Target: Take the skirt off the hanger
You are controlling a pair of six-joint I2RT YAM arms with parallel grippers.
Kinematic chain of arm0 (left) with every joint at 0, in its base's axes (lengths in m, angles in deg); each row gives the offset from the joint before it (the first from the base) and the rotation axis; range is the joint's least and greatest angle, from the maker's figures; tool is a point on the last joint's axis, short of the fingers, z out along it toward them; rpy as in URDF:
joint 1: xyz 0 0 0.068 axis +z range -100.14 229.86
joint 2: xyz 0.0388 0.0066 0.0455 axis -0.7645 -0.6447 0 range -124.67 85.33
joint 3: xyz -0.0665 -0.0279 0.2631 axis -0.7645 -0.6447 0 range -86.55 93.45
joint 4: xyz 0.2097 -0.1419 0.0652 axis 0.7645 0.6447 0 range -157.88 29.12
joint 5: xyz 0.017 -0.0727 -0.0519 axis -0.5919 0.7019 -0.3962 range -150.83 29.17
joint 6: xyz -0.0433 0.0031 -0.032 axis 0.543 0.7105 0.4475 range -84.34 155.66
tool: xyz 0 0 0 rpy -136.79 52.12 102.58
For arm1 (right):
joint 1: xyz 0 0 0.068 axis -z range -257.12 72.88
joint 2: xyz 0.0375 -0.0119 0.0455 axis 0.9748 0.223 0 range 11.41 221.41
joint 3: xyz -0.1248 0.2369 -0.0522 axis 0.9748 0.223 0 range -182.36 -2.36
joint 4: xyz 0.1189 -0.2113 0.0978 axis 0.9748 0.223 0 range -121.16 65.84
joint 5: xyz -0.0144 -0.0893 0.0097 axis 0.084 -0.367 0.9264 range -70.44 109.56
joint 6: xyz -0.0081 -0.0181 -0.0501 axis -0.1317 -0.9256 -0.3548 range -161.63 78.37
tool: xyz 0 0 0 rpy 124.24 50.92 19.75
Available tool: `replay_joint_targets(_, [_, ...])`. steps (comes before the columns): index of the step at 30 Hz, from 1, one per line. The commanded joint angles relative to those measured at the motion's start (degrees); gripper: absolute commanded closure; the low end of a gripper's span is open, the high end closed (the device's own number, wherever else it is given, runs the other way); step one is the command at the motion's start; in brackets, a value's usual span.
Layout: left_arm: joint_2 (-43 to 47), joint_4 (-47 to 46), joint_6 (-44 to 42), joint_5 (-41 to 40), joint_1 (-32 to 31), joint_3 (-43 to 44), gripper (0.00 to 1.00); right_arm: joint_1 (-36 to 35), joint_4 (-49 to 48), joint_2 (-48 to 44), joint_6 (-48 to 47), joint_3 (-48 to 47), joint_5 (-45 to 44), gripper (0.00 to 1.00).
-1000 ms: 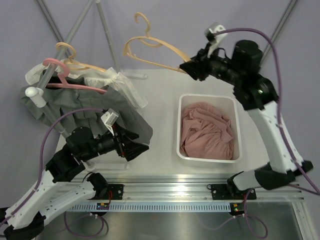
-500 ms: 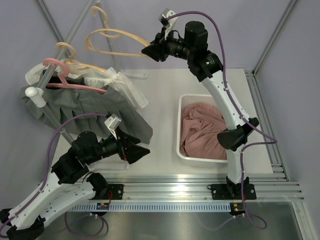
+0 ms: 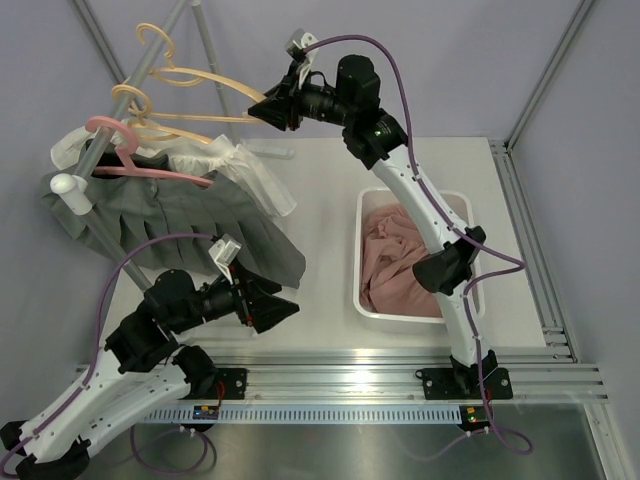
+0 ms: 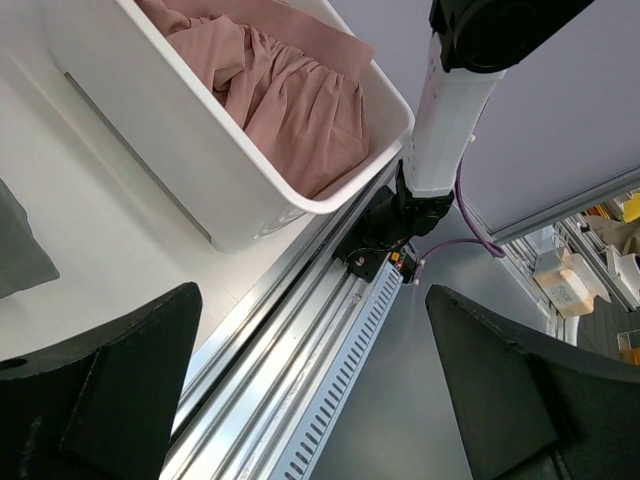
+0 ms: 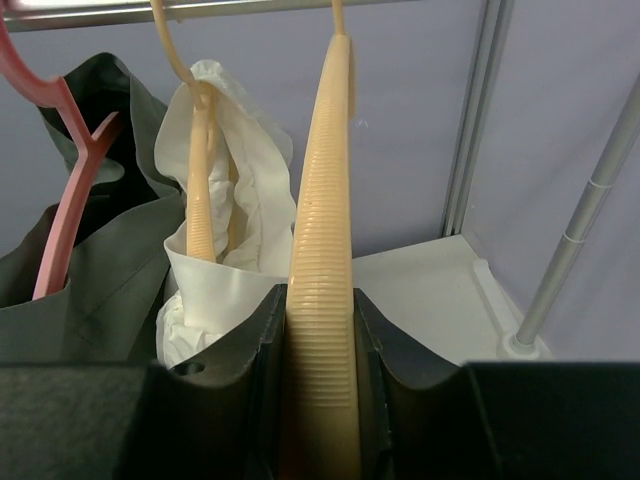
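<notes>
An empty tan hanger (image 3: 205, 82) (image 5: 320, 200) is clamped at one end by my right gripper (image 3: 262, 108) (image 5: 320, 345), which is shut on it high at the back left. The hanger's hook (image 3: 150, 37) reaches the metal rack rail (image 3: 160, 58) (image 5: 200, 9). A pink skirt (image 3: 388, 258) (image 4: 285, 95) lies crumpled in the white bin (image 3: 362, 300) (image 4: 235, 195), off any hanger. My left gripper (image 3: 285, 306) (image 4: 310, 385) hangs open and empty over the table's front edge, left of the bin.
On the rail hang a white garment (image 3: 255, 175) (image 5: 240, 210) on a second tan hanger (image 5: 200, 190), and a grey pleated garment (image 3: 170, 225) (image 5: 100, 280) on a pink hanger (image 3: 120, 150) (image 5: 62, 200). A slanted frame pole (image 5: 580, 220) stands to the right.
My right arm has swung the empty hanger leftward from above the bin's far side to the rack rail. The left arm has shifted only slightly, still open.
</notes>
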State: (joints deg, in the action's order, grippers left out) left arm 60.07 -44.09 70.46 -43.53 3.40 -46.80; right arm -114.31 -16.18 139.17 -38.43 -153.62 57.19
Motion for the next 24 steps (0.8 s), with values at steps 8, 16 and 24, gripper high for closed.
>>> replay_joint_targets(8, [1.17,-2.87,1.05,0.72,-0.12,-0.11,0.01,-0.69,-7.07,4.42,3.74,-6.41,2.01,1.0])
replay_joint_targets(16, [1.52,-2.7,1.05,0.46,-0.12,-0.28,0.01,-0.69,-7.42,7.23,4.01,-6.85,1.49,1.0])
replay_joint_targets(24, [1.79,-1.99,1.05,0.1,-0.04,-0.11,0.01,-0.34,-8.21,7.94,5.32,-7.39,0.26,0.01])
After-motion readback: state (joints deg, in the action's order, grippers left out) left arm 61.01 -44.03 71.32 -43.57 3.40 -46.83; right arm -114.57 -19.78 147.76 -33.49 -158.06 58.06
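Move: My right hand grips one end of the bare hanger; the rail spot for its hook is about 20 cm to the left, some 4 cm farther out and 8 cm above. The white skirt's hanger sits about 20 cm left and 7 cm back, slightly below my grip, and the pink hanger roughly 25 cm left and 12 cm back. From my idle left hand that rail spot lies some 35 cm ahead, 20 cm left and 27 cm up. Keeping my right fingers shut on the hanger's end, I ease it slightly left, then lower it, still drifting left and forward, about 4 cm down and a little under 3 cm each way, to bring its hook down over the rail. My wrist tips down only about 5 degrees. At the bottom I spread my fingers on either side of the hanger and let go. ##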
